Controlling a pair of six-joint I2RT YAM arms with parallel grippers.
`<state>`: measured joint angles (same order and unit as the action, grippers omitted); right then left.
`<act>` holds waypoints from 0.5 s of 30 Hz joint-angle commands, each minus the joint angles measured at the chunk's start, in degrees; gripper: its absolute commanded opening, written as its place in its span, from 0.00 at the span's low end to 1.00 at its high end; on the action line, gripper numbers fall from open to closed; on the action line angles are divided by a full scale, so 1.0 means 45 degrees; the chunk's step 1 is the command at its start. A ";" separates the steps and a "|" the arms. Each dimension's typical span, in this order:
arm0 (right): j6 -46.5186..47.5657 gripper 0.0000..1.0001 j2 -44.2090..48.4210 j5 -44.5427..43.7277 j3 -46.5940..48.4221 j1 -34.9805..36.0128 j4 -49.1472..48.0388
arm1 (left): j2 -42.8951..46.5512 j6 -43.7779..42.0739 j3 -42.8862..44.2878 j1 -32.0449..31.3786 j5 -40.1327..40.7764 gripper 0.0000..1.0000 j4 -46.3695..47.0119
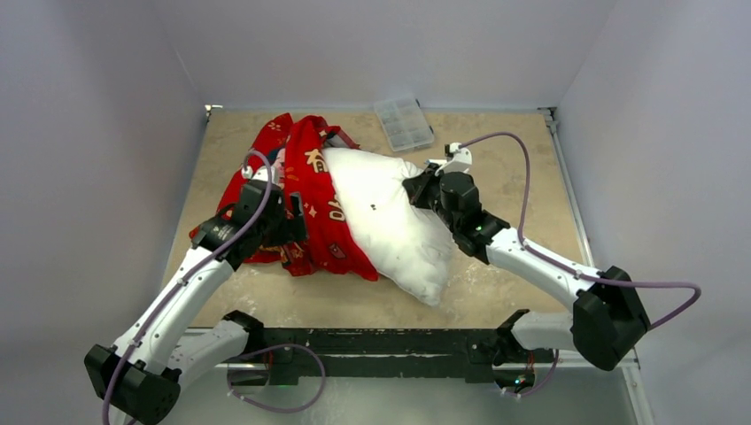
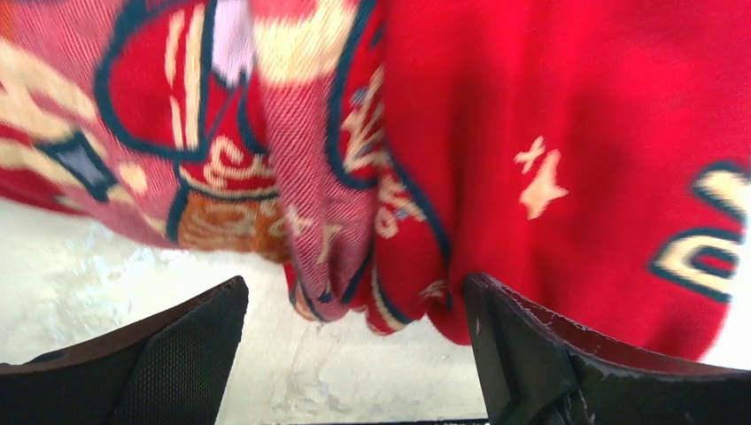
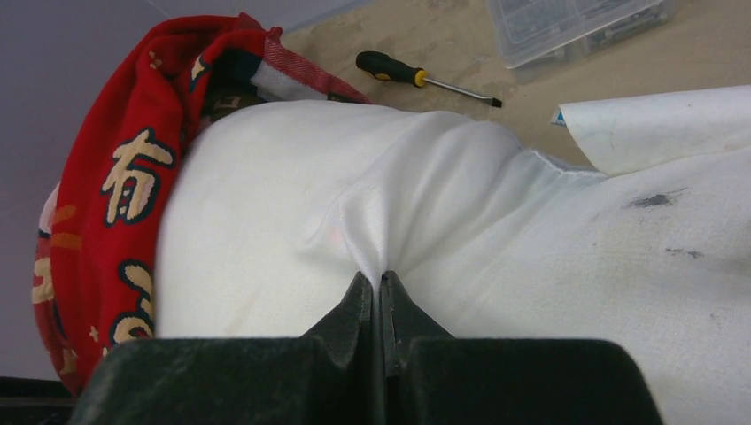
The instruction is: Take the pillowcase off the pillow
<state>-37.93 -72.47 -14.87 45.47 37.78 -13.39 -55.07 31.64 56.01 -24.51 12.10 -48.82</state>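
Note:
The plump white pillow point(image 1: 394, 221) lies mid-table, its left end still inside the bunched red printed pillowcase point(image 1: 314, 208). My right gripper point(image 1: 416, 189) is shut on a pinched fold of the pillow point(image 3: 390, 204) at its right edge. My left gripper point(image 1: 297, 226) stands open at the pillowcase's left side. In the left wrist view its fingers point(image 2: 522, 354) are spread wide, and a hanging fold of the pillowcase point(image 2: 345, 257) droops just in front of the gap, above the table, with nothing between the pads. In the right wrist view the pillowcase point(image 3: 133, 177) rims the pillow's far end.
A clear plastic parts box point(image 1: 404, 122) sits at the back of the beige table point(image 1: 514, 177). A black-and-yellow screwdriver point(image 3: 425, 80) lies on the table behind the pillow, near that box point(image 3: 576, 27). Grey walls close in the table on three sides.

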 commanded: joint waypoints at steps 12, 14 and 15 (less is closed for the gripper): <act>-0.0139 0.00 0.1649 0.0437 0.0370 -0.0651 -0.0682 | -0.0458 0.2308 -0.2230 0.0018 0.0492 0.00 0.2662; -0.0152 0.00 0.2171 0.0405 0.0302 -0.1136 -0.0446 | -0.0613 0.2056 -0.1479 0.0018 0.2226 0.00 0.1595; -0.0163 0.00 0.2458 0.0343 0.0310 -0.1384 -0.0287 | -0.0663 0.1957 -0.1090 0.0018 0.2970 0.00 0.1174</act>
<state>-37.98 -67.20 -10.66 45.45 35.29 -12.62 -57.17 41.82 44.56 -24.64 11.14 -37.89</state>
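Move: Just beneath the left hand, about 6 cm down, 1 cm forward and 2 cm to its right, hangs a bunched fold of the red pillowcase. The folded-back lettered band of the case is some 10 cm to that hand's right, 4 cm farther out, and the bare white pillow's middle about 23 cm right, 3 cm out, both roughly 6 cm below. From the right hand, which already grips the pillow, that fold lies about 26 cm left, 8 cm back and 9 cm lower. Sinking about 6 cm onto the bunched pillowcase, the left hand first draws back about 1 cm, then eases forward 2 cm and slightly right as its wide-open fingers shut and pinch the fold. The right hand keeps its pinch on the white pillow and rises some 3 cm, drifting right about 1 cm late in the lift. ##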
